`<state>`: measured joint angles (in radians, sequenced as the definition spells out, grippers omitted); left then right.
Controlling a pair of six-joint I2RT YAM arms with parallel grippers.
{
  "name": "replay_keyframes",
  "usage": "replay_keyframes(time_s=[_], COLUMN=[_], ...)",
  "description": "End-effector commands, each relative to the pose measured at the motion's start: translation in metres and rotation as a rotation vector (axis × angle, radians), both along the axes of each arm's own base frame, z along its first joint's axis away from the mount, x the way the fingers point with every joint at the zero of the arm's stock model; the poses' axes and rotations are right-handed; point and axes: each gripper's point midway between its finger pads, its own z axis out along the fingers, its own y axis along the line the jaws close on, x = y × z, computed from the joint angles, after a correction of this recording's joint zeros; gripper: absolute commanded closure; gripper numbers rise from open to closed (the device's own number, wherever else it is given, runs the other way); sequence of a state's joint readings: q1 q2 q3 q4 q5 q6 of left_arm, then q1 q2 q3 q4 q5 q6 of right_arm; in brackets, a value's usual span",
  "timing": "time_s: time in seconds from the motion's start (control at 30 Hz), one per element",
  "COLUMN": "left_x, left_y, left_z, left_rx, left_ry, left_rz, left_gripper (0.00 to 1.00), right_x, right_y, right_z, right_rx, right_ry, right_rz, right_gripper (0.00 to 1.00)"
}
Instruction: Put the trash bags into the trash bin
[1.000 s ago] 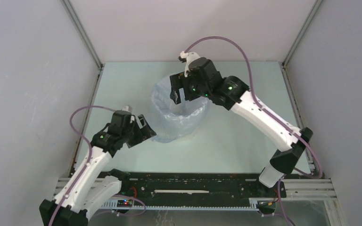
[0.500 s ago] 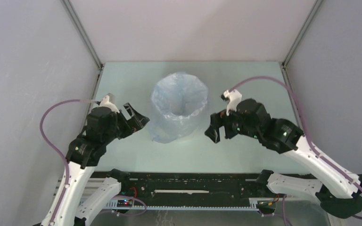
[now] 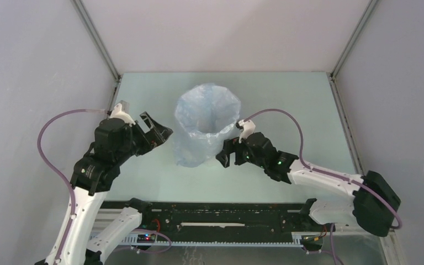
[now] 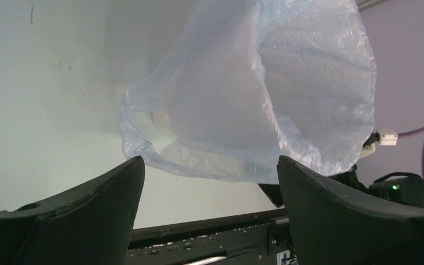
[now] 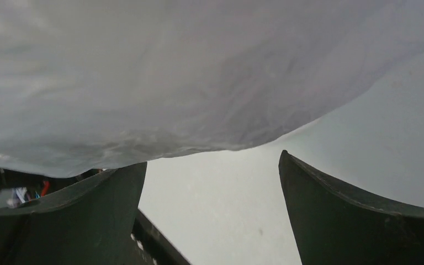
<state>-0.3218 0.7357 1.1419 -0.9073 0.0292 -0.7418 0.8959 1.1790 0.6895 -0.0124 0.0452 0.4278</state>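
The pale-blue translucent trash bag (image 3: pixel 207 130) stands draped over the white trash bin at the table's middle; the bin shows only faintly through the film (image 4: pixel 199 121), and the bag's mouth gapes open upward. Loose film hangs down the bin's near left side (image 3: pixel 190 157). My left gripper (image 3: pixel 157 132) is open and empty, just left of the bag, apart from it. My right gripper (image 3: pixel 224 157) is open and empty, low at the bag's near right side. The bag fills the top of the right wrist view (image 5: pixel 171 72) and the upper right of the left wrist view (image 4: pixel 287 83).
Grey enclosure walls stand close at left (image 3: pixel 33 83), back and right. A black rail (image 3: pixel 226 212) runs along the table's near edge. Purple cables loop from both arms.
My right arm has swung from above the bag's far rim down to its near right side, low by the table. My left gripper has lifted and backed slightly left, away from the bag.
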Motion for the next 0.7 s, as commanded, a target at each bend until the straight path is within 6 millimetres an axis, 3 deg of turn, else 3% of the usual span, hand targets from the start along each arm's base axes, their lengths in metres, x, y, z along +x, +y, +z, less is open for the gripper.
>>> replay_keyframes(time_s=[0.0, 0.33, 0.47, 0.67], left_x=[-0.005, -0.01, -0.011, -0.016], left_y=[0.008, 0.009, 0.007, 0.009], left_z=[0.022, 0.034, 0.034, 0.047], left_rx=[0.014, 0.045, 0.048, 0.06], left_ry=[-0.047, -0.052, -0.048, -0.086], left_rz=[0.014, -0.02, -0.037, -0.049], left_gripper=[0.05, 0.05, 0.05, 0.05], right_x=[0.041, 0.113, 0.139, 0.193], right_y=[0.036, 0.06, 0.082, 0.109], right_z=[0.038, -0.004, -0.011, -0.002], right_rx=[0.247, 0.267, 0.266, 0.332], right_ry=[-0.123, -0.104, -0.093, -0.054], right_rz=[-0.076, -0.126, -0.106, -0.166], right_gripper=[0.01, 0.02, 0.02, 0.02])
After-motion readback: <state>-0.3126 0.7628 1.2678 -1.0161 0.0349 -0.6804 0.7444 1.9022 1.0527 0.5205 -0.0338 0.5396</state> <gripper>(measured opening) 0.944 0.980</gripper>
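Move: The white trash bin, with the trash bag draped over it, stands about 11 cm ahead of the right hand and 8 cm to its left, its middle roughly at the hand's height and the bag's open mouth some 12 cm higher. The bag's loose lower corner hangs about 13 cm to this hand's left and a couple of centimetres nearer the base. From the left hand the bin lies some 9 cm ahead, 14 cm to the right and 15 cm lower. The right hand, empty with fingers wide open, drives about 16 cm forward and 9 cm left into the near right side of the bagged bin, comes against it and pushes it along, dipping about 5 cm on the way before easing up slightly. Its wrist rolls and turns some 15 degrees meanwhile, while the open left hand just lifts about 2 cm clear of the bag. ##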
